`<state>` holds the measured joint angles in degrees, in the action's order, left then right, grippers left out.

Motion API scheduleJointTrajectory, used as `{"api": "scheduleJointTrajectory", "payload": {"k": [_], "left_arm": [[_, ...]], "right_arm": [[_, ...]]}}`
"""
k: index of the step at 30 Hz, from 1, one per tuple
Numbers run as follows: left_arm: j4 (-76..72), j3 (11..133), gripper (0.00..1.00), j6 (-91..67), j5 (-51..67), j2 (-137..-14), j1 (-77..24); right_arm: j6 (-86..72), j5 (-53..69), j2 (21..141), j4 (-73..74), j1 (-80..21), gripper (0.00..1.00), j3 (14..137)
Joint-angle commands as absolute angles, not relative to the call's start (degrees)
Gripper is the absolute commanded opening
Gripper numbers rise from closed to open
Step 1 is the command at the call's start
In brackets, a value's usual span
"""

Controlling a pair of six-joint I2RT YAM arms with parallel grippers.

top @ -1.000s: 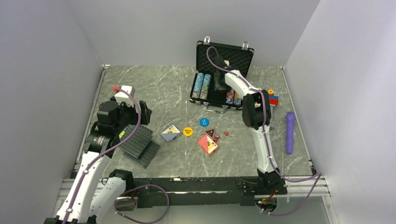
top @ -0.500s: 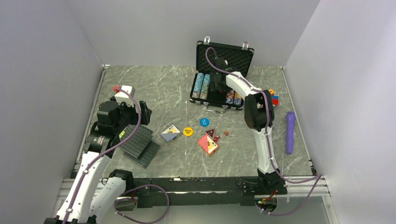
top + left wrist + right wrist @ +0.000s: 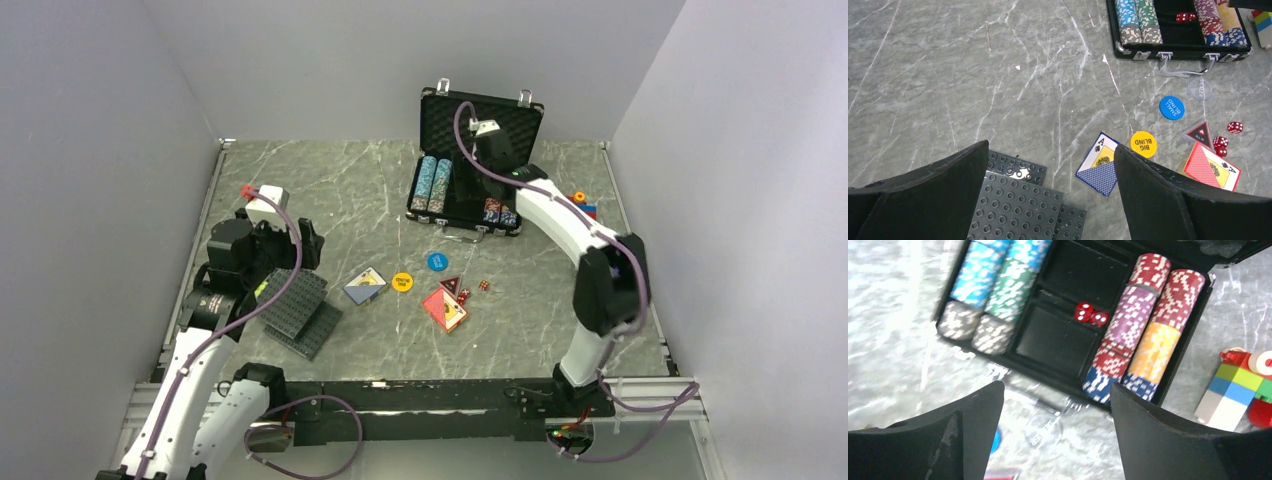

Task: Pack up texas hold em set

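The black briefcase stands open at the back centre, its foam-lined lid upright. Rows of chips fill both sides, and two red dice lie in a middle compartment. My right gripper hovers above the case, open and empty. On the table in front lie a blue-backed card deck, a yellow button, a blue button, a red-triangle button, more red dice and a red-backed deck. My left gripper is open at the left.
Dark grey studded plates lie under the left gripper. A colourful toy-block figure stands right of the case, and a purple stick-shaped object lies near the right wall. A clear dealer button sits by the case handle.
The right gripper has opened and risen from the case's tray toward the lid, while its elbow swung out to the right. The left arm has not moved.
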<state>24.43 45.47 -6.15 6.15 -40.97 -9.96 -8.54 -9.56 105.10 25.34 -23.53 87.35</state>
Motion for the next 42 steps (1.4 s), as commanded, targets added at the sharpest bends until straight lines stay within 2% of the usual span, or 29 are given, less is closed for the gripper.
{"api": "scheduleJointTrajectory", "payload": {"k": [1, 9, 12, 15, 28, 42], "left_arm": [[21.91, 45.02, 0.99, -4.86, 5.18, -39.74, -10.20], [21.06, 44.57, 0.99, -4.53, 6.29, -38.92, -10.20], [20.92, 44.55, 1.00, -4.33, 6.33, -39.06, -10.20], [21.14, 44.72, 0.99, -4.22, 6.25, -39.14, -10.20], [21.09, 44.56, 0.99, -4.13, 6.52, -38.39, -10.20], [21.01, 44.56, 0.99, -4.22, 6.82, -38.16, -10.19]], "right_arm": [[-10.43, -7.63, 92.28, 18.83, -25.59, 0.80, 77.03], [-14.22, -7.25, 73.99, 25.58, -29.80, 0.64, 58.03], [-13.63, -6.78, 70.75, 30.23, -30.62, 0.58, 53.80], [-12.43, -6.58, 69.75, 33.24, -31.26, 0.57, 50.87], [-5.32, -3.49, 85.81, 39.31, -31.79, 0.54, 56.74], [4.60, -0.26, 92.55, 35.67, -31.86, 0.49, 58.43]]}}
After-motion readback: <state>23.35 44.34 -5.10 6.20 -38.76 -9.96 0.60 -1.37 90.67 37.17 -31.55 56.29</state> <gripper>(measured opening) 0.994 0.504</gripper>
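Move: The lone red die on the table lies about 19 cm back from the right hand, 2 cm to its right and some 14 cm below. At that same table level, two more dice sit about 22 cm back and 3 cm left of the hand, the ALL IN triangle 19 cm back and 6 cm left, and the red card deck 25 cm back and 8 cm left. From the left hand, the lone die is roughly 40 cm to the right, level fore-and-aft, and 23 cm below. The right hand, empty, leaves the chip case in a quick arc: it rises 3 to 4 cm, sweeps back about 20 cm, then sinks to finish some 11 cm lower than it started, over the lone red die and slightly short of it on the near side. On the way the fingers narrow from wide to about half open, and the wrist tips more steeply down by roughly 25 degrees while turning some 20 degrees counter-clockwise, leaving the tips just above the table with the die not yet touched. ##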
